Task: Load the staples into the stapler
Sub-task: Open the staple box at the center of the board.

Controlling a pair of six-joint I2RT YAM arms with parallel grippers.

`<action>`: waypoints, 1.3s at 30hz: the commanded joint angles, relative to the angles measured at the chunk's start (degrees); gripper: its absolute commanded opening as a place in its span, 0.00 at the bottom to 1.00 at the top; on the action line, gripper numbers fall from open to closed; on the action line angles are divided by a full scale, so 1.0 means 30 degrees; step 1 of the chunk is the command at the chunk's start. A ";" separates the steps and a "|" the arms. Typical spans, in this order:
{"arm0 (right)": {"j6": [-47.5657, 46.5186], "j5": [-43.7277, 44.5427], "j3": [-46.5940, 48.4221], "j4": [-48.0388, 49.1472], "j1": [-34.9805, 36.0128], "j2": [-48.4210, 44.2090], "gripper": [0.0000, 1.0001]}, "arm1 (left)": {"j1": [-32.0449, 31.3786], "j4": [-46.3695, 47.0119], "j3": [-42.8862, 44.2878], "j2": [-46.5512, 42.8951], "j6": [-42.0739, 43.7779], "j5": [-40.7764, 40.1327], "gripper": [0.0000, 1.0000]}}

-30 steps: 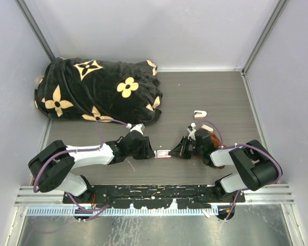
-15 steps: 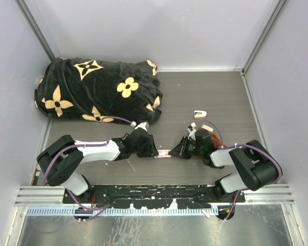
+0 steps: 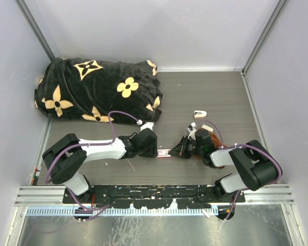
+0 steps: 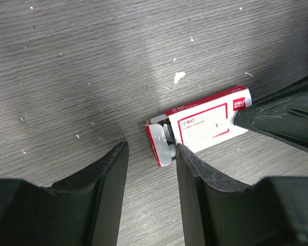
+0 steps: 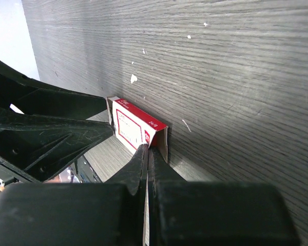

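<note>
The staples box point(image 3: 163, 152), white with a red label, lies on the table between the two grippers. In the left wrist view the box point(image 4: 208, 120) has its left end flap open and grey staples point(image 4: 169, 139) show inside. My left gripper point(image 4: 151, 148) is open, and the open end sits just ahead of its fingertips. Its right finger point(image 4: 195, 174) touches the box's near edge. My right gripper point(image 5: 146, 151) is shut on the other end of the box point(image 5: 136, 125). The small pale pink stapler point(image 3: 200, 114) lies apart, farther back on the right.
A black blanket with yellow flowers point(image 3: 100, 89) fills the back left of the table. A rust-brown cloth point(image 3: 215, 139) bunches beside the right wrist, with a small pale piece point(image 3: 208, 126) just behind it. Grey walls close in three sides.
My left gripper has slid right along the table up to the box's open end. The right gripper and the box have stayed put.
</note>
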 commanded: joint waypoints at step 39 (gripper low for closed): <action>0.0097 0.0456 -0.0397 0.1094 0.0061 -0.0306 0.01 | -0.0977 -0.1154 -0.0003 0.0131 -0.0118 -0.1987 0.23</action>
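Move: Just at the left hand's fingertips, about 1 cm to its right and 1 cm below, is the staple box's end flap, already partly loose. The box's middle lies roughly 4 cm to the right. The flap is some 6 cm to the right hand's left, level with it. From the right hand, the pale block is about 14 cm right and 10 cm ahead, and the brown cloth some 18 cm right, 1 cm ahead. Hooking the staple box's loose end flap with its right-hand finger, the left hand first edges slightly right, then draws the flap about 2 cm left, away from the box, sinking a little as it rolls nearly 10 degrees with its left side rising. Its fingers narrow to about half their gap late on, while the right hand stays still, keeping its closed fingers on the box's right end. ##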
